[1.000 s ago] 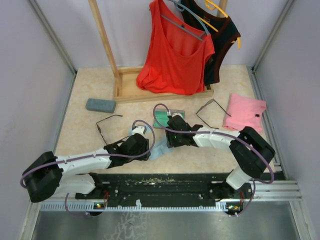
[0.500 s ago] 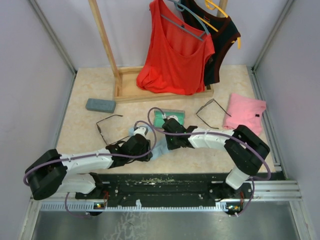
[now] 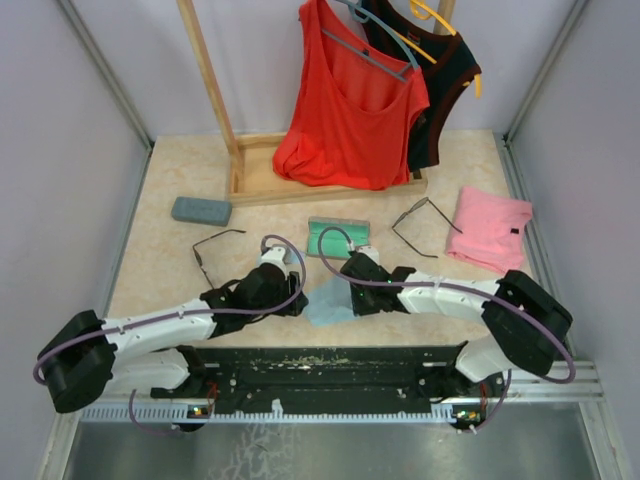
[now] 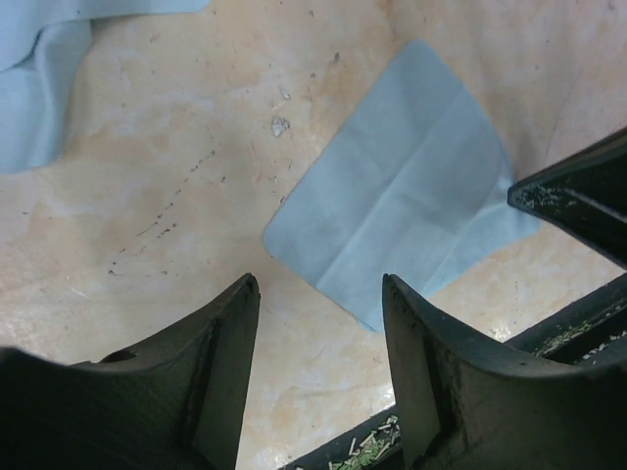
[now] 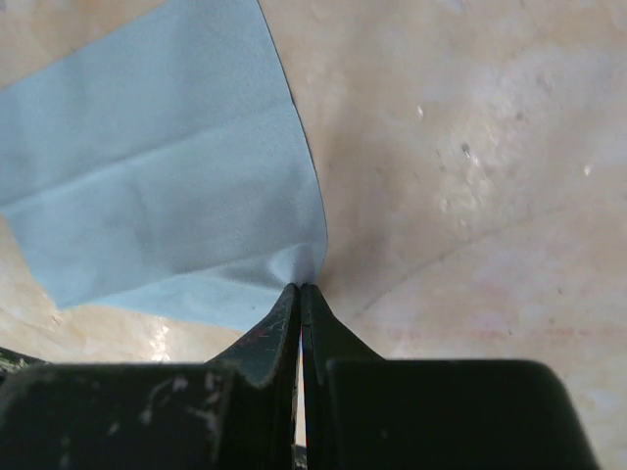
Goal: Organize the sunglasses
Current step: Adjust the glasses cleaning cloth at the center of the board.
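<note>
One pair of sunglasses [image 3: 214,246] lies on the table at the left, beyond my left arm. A second pair of sunglasses [image 3: 420,226] lies at the right, beside the pink garment. My right gripper [image 5: 302,287] [image 3: 347,297] is shut on the edge of a light blue cloth [image 5: 167,201] [image 3: 327,303] [image 4: 407,201] that lies flat near the table's front edge. My left gripper [image 4: 318,294] [image 3: 293,299] stands open just left of that cloth, with only bare table between its fingers. Neither gripper touches any glasses.
An open green-lined case [image 3: 338,238] lies behind the cloth, and a shut grey case [image 3: 200,210] at the back left. Another light blue cloth [image 4: 39,83] shows in the left wrist view. A folded pink garment [image 3: 490,226] lies at the right. A wooden rack [image 3: 250,170] with hanging tops stands behind.
The right jaws have closed onto the cloth's edge and the right arm has drawn back towards the near edge. The left jaws have opened a little wider.
</note>
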You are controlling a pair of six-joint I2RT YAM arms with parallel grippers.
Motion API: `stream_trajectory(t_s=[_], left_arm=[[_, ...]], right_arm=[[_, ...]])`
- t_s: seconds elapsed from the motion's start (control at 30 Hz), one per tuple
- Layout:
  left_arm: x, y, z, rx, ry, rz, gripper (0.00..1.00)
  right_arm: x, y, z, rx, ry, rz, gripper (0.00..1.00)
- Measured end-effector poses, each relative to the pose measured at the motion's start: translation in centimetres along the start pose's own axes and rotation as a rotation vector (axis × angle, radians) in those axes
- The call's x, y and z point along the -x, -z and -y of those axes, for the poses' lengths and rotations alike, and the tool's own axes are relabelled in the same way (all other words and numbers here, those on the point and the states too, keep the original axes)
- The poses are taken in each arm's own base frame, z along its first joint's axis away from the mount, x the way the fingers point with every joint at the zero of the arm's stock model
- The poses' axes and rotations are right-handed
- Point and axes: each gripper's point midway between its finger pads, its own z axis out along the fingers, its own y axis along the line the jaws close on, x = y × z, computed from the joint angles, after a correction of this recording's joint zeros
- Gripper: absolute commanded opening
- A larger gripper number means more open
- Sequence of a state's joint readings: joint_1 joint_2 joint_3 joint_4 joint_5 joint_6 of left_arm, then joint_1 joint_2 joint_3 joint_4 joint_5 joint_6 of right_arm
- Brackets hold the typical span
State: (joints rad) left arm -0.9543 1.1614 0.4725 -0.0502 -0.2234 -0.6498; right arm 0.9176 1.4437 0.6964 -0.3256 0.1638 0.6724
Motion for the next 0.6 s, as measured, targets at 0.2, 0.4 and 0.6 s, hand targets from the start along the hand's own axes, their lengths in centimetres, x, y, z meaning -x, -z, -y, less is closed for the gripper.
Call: stream_trajectory(t_s=[0.2, 0.4, 0.6], left_arm=[[0.9, -0.1, -0.9, 0.021, 0.006, 0.021, 0.6], [-0.5, -0.9, -1.3, 0.03, -0.013, -0.04, 0.6], [-1.0, -1.7, -0.5, 0.0, -0.023, -0.082, 0.55]], right_arm=[[-2.6, 1.7, 2.1, -0.061, -0.013, -0.068, 0.01], [-3.7, 3.0, 3.1, -0.085, -0.023, -0.099, 0.33], [-2.0, 4.6, 2.9, -0.056, -0.034, -0.011, 0.35]])
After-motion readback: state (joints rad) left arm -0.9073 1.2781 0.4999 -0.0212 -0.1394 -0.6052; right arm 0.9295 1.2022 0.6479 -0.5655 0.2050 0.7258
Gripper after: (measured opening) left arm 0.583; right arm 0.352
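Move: At the right hand's closed fingertips is the near right corner of the flat blue cleaning cloth; its middle lies about 7 cm left and 3 cm ahead, practically level. The open green case stands some 19 cm ahead and 4 cm left, the right-hand glasses about 22 cm ahead and 17 cm right. For the left hand, the cloth's middle is roughly 7 cm to the right, no farther out, 4 cm below. Dragging the cloth by its pinched near right corner, the right hand slides low over the board about 5 cm right and back, away from the green case, then parts its fingers about a third, lets go and rises some 2 cm with a slight edge forward. The left hand stays open and empty beside the cloth, edging up and forward before sinking about 2 cm. ##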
